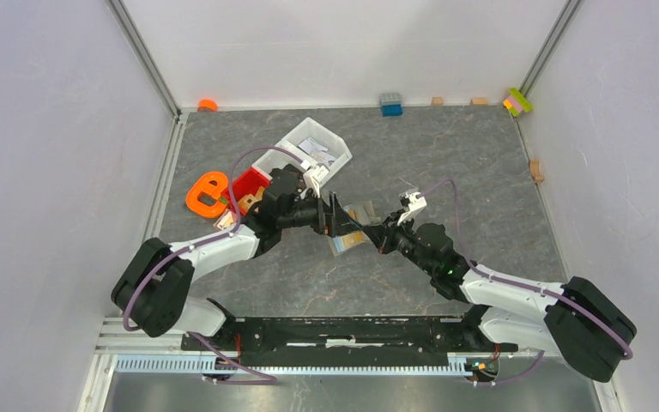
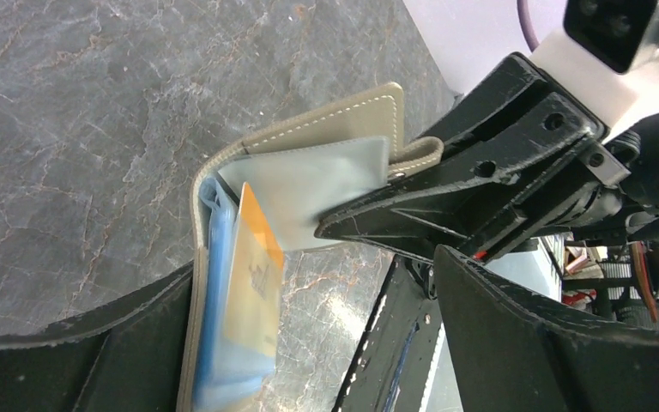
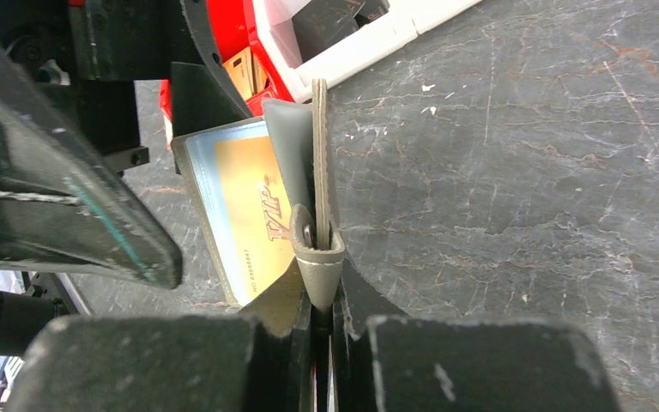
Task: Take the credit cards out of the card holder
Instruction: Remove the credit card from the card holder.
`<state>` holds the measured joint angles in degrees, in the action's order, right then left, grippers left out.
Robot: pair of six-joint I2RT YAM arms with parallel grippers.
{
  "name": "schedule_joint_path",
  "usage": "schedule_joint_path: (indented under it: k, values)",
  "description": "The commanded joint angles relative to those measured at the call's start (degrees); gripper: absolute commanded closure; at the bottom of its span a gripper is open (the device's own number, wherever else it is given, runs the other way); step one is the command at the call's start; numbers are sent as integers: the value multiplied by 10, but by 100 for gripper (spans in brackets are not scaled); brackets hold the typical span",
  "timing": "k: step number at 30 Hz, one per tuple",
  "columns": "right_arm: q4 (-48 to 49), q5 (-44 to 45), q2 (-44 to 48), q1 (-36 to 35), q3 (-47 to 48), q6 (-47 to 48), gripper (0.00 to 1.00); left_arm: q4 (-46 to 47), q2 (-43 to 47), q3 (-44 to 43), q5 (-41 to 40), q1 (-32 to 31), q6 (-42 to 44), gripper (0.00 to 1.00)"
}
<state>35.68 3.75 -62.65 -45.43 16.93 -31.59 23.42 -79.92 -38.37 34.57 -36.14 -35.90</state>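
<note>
The taupe card holder (image 2: 326,129) hangs folded open above the table between both arms (image 1: 352,230). My right gripper (image 3: 319,300) is shut on one flap, seen edge-on with its strap (image 3: 317,253). The other flap carries the credit cards: an orange-and-blue card (image 2: 253,283) printed "VIP" (image 3: 244,206) over a pale blue one (image 2: 216,249), both sticking out of the pocket. My left gripper (image 2: 317,292) is wide open. The card flap stands between its fingers, close to the left finger (image 2: 94,343), with no grip on it.
A red bin (image 1: 249,183) and a white bin (image 1: 313,144) stand just behind the left gripper, with an orange ring-shaped toy (image 1: 206,193) to their left. Small blocks (image 1: 390,105) line the back wall, and one lies at the right edge (image 1: 536,169).
</note>
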Motion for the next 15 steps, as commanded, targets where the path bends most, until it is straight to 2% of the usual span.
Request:
schedule_joint_path:
  k: [1, 3, 5, 9, 15]
  values:
    - [28, 31, 10, -18, 20, 2, 100, 17, -7, -24, 17, -6, -9, 11]
    - [30, 45, 25, -19, 11, 1, 100, -8, -3, -28, 1, -6, 2, 23]
    - [35, 63, 48, -18, -4, 0, 100, -33, -1, -33, -18, -6, 12, 29]
    - [64, 87, 91, -18, -40, -11, 100, -34, -1, -35, -18, -6, 13, 39]
    - [57, 80, 99, -18, -39, -17, 100, -7, 17, -20, -15, -6, -10, 54]
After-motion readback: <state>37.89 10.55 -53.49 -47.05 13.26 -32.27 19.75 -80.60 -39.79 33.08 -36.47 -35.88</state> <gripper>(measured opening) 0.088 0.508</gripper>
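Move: The orange credit card, standing in the open card holder's left page, is between the left hand's spread fingers, its middle about 1 cm back, 2 cm right and 2 cm below that hand. The holder's middle is level with the left hand, 3 cm right and 2 cm lower; the white tray lies about 15 cm ahead, 11 cm left and 13 cm below. From the right hand, already pinching the holder, the card is about 5 cm left and 1 cm lower, and the holder's middle 3 cm left and 1 cm lower. Upward, after a short pause, goes the right hand, about 3 cm and some 2 cm to the right, its fingers tipping up slightly as it turns a few degrees clockwise, keeping its pinch on the card holder. The left hand stays almost in place, sinking under 1 cm, while its wide-open fingers close to about half their opening from either side of the card page. ##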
